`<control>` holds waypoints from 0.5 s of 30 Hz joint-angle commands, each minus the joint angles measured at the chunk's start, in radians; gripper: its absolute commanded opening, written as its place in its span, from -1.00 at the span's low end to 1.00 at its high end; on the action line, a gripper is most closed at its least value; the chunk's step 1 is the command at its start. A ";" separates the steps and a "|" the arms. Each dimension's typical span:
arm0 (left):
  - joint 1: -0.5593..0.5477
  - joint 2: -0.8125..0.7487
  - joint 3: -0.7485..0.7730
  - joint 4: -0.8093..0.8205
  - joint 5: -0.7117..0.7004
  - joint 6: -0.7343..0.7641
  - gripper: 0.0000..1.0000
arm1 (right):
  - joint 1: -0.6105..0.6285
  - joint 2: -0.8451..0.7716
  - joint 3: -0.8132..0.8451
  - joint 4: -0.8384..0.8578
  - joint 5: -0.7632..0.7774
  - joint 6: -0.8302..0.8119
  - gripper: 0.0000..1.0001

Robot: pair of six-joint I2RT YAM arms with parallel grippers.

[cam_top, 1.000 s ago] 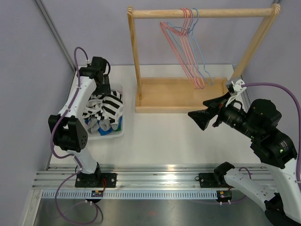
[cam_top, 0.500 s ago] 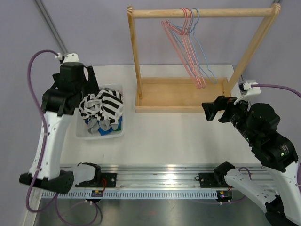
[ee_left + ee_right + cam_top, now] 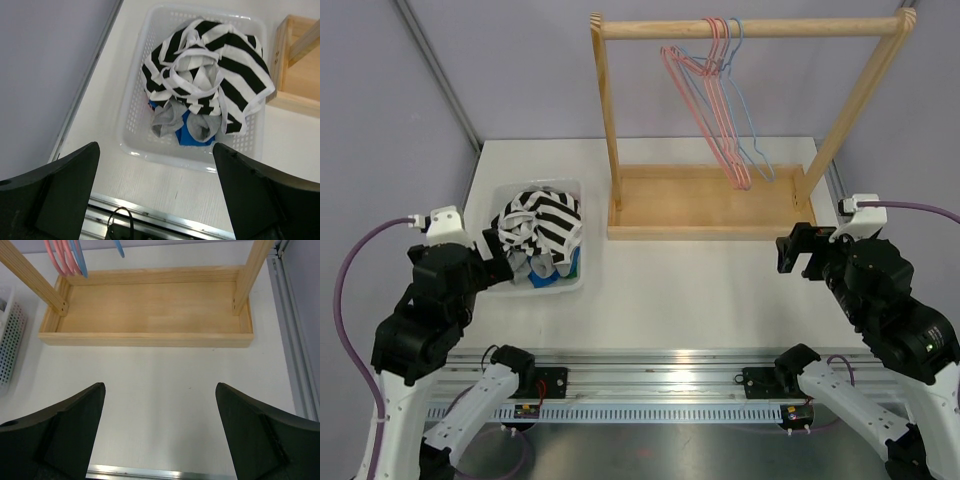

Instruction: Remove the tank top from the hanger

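The black-and-white striped tank top (image 3: 545, 218) lies crumpled in a white basket (image 3: 535, 291), on top of grey and blue clothes. In the left wrist view the tank top (image 3: 220, 65) fills the far part of the basket (image 3: 165, 159). Pink and blue hangers (image 3: 720, 100) hang bare on the wooden rail. My left gripper (image 3: 492, 258) hovers open at the basket's near left corner, holding nothing (image 3: 155, 146). My right gripper (image 3: 798, 248) is open and empty over the table, near the rack's right post (image 3: 160, 385).
The wooden rack (image 3: 705, 200) with its tray base (image 3: 150, 305) stands at the back centre-right. The hangers' lower ends (image 3: 65, 252) dangle over the tray. A metal rail (image 3: 640, 365) runs along the table's near edge.
Both arms have pulled back toward the near edge. The left gripper has left the basket, where the tank top stays. The right gripper has drawn back from the rack.
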 commanded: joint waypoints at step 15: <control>-0.006 -0.204 -0.228 0.162 0.147 0.037 0.98 | 0.005 -0.103 -0.196 0.101 0.072 -0.023 0.99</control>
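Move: The striped tank top already lies on the other tops in the white basket, roughly 18 cm ahead of the left hand, 6 cm to its right and 24 cm below. The basket's middle is about 16 cm ahead of that hand, 6 cm to its right and 27 cm down. From the right hand, the striped top is some 50 cm to the left, 16 cm ahead and 28 cm below. The striped tank top is left alone in the basket as both empty hands, fingers still wide open, settle down over the near part of the table. The left hand sinks about 4 cm, first easing back and then a little to the right, and turns some 5 degrees clockwise; the right hand sinks about 5 cm almost straight down, slowing. Neither touches anything. ##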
